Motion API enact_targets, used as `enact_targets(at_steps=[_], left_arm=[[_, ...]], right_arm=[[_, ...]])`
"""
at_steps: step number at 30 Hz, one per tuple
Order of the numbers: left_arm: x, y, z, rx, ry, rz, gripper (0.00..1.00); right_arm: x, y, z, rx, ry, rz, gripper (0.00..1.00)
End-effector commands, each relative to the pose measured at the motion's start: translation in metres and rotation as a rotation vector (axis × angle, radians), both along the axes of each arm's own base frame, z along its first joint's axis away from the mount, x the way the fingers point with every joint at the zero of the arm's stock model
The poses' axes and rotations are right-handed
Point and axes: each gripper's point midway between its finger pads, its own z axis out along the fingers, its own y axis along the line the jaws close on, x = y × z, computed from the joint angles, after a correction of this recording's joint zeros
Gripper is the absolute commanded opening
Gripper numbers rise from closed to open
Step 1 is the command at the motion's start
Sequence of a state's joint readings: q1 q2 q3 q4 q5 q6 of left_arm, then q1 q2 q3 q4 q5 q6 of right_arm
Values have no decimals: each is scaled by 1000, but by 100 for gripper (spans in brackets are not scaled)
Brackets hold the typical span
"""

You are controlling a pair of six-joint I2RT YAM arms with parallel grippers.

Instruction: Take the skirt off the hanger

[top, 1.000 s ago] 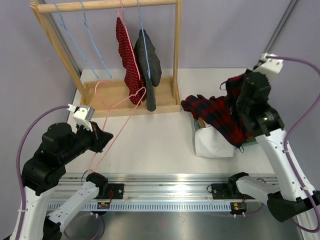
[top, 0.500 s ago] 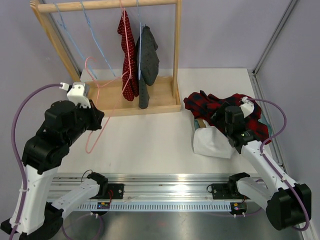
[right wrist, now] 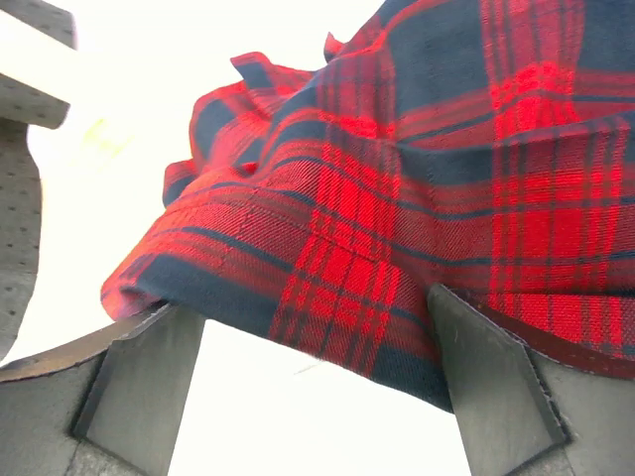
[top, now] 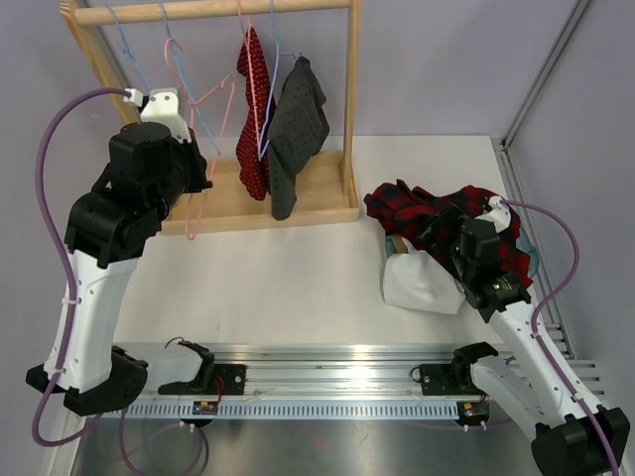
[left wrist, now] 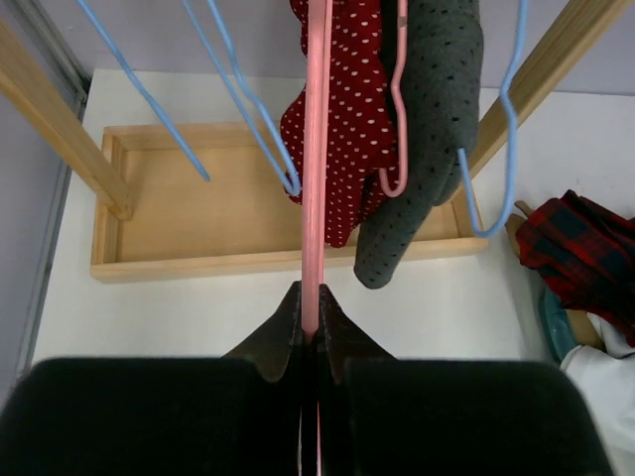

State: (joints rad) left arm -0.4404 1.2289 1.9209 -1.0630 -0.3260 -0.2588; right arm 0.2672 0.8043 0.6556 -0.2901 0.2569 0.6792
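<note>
The red and navy plaid skirt lies crumpled on a pile at the right of the table, off the hanger. My right gripper hovers just over it, open. In the right wrist view the skirt drapes across the gap above my wide-apart fingers, not pinched. The bare pink hanger is raised at the left end of the wooden rack. My left gripper is shut on it. In the left wrist view the pink hanger runs straight up from the closed left gripper.
The wooden rack stands at the back with a tray base. A red dotted garment, a grey garment and blue hangers hang from it. A white cloth lies under the skirt.
My right gripper has opened and let go of the skirt, which dropped onto the pile. My left arm has lifted the pink hanger up to the rack.
</note>
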Motion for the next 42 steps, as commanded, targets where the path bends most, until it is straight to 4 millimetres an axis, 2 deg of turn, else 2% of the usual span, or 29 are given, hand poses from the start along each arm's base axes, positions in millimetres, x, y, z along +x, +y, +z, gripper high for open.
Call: enact_targets(at_steps=[1,5,10,11,12,14,15,17,18,19,20,22,23,25,26,32,35,38,41,42], left_arm=[[-15,24,8,38,-21,76,0],[-10,25,8,37,-77,85,0],[21,14,39,50,-219,72,0],[36,9,36,67,-209,75,0],[40,8,54,53,-256,79,0],[56,7,61,68,-264,84,0],[71,-1,67,58,-267,66,0],[87,0,71,51,-260,70,0],[106,-7,68,39,-248,64,0],[113,-6,70,30,-253,68,0],[125,-1,66,27,-245,88,0],[146,-4,59,11,-230,94,0],[154,2,59,6,-234,111,0],[171,1,47,-9,-213,99,0],[177,9,45,-13,-210,113,0],[206,21,11,-46,-121,99,0],[205,22,0,-39,-85,93,0],[200,25,-22,-15,-32,102,0],[187,29,-35,4,0,105,1],[182,29,-36,9,6,100,5]], right_arm=[[-7,10,5,29,-2,57,99],[-5,13,5,38,-9,73,99],[-3,19,-1,46,20,96,99],[-5,18,-1,48,20,95,99],[-7,18,-1,48,20,97,99],[-10,17,-1,52,9,95,100],[-13,17,-1,51,9,95,100],[-16,16,0,51,3,98,100],[-18,15,-1,49,8,100,99],[-19,15,-2,48,11,99,99],[-21,15,-1,49,8,103,99],[-24,15,-2,49,15,109,100],[-26,15,-2,49,11,112,99],[-29,17,-3,50,15,125,100],[-31,16,-2,52,10,125,100],[-37,18,-2,68,4,139,99],[-38,19,-4,68,9,143,99],[-38,19,-5,68,13,145,99],[-39,19,-5,67,18,146,99],[-39,19,-5,67,17,148,100]])
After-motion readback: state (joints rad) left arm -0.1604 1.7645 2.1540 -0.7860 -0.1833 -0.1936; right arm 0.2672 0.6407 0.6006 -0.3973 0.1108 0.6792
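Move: The left hand holds the empty pink hanger. The bare stretch of rail it is being taken to lies about 21 cm ahead, 3 cm left and some 15 cm above. The nearest empty blue hanger hangs about 20 cm ahead and 7 cm left; the red dotted garment about 20 cm ahead and 6 cm right, somewhat below; the grey garment beyond it, 20 cm ahead and 12 cm right. From the right hand that stretch is some 20 cm ahead, 45 cm left and 40 cm up. Forward in an arc of some 20 cm, after a slight dip back and to the left, the left hand takes the pink hanger to the rail between the empty blue hanger and the red dotted garment: up about 4 cm, then down some 9 with a drift left, fingers still shut, the front tilting up about 10 degrees and back. The right hand, still wide open, eases back about 4 cm at the plaid skirt. ##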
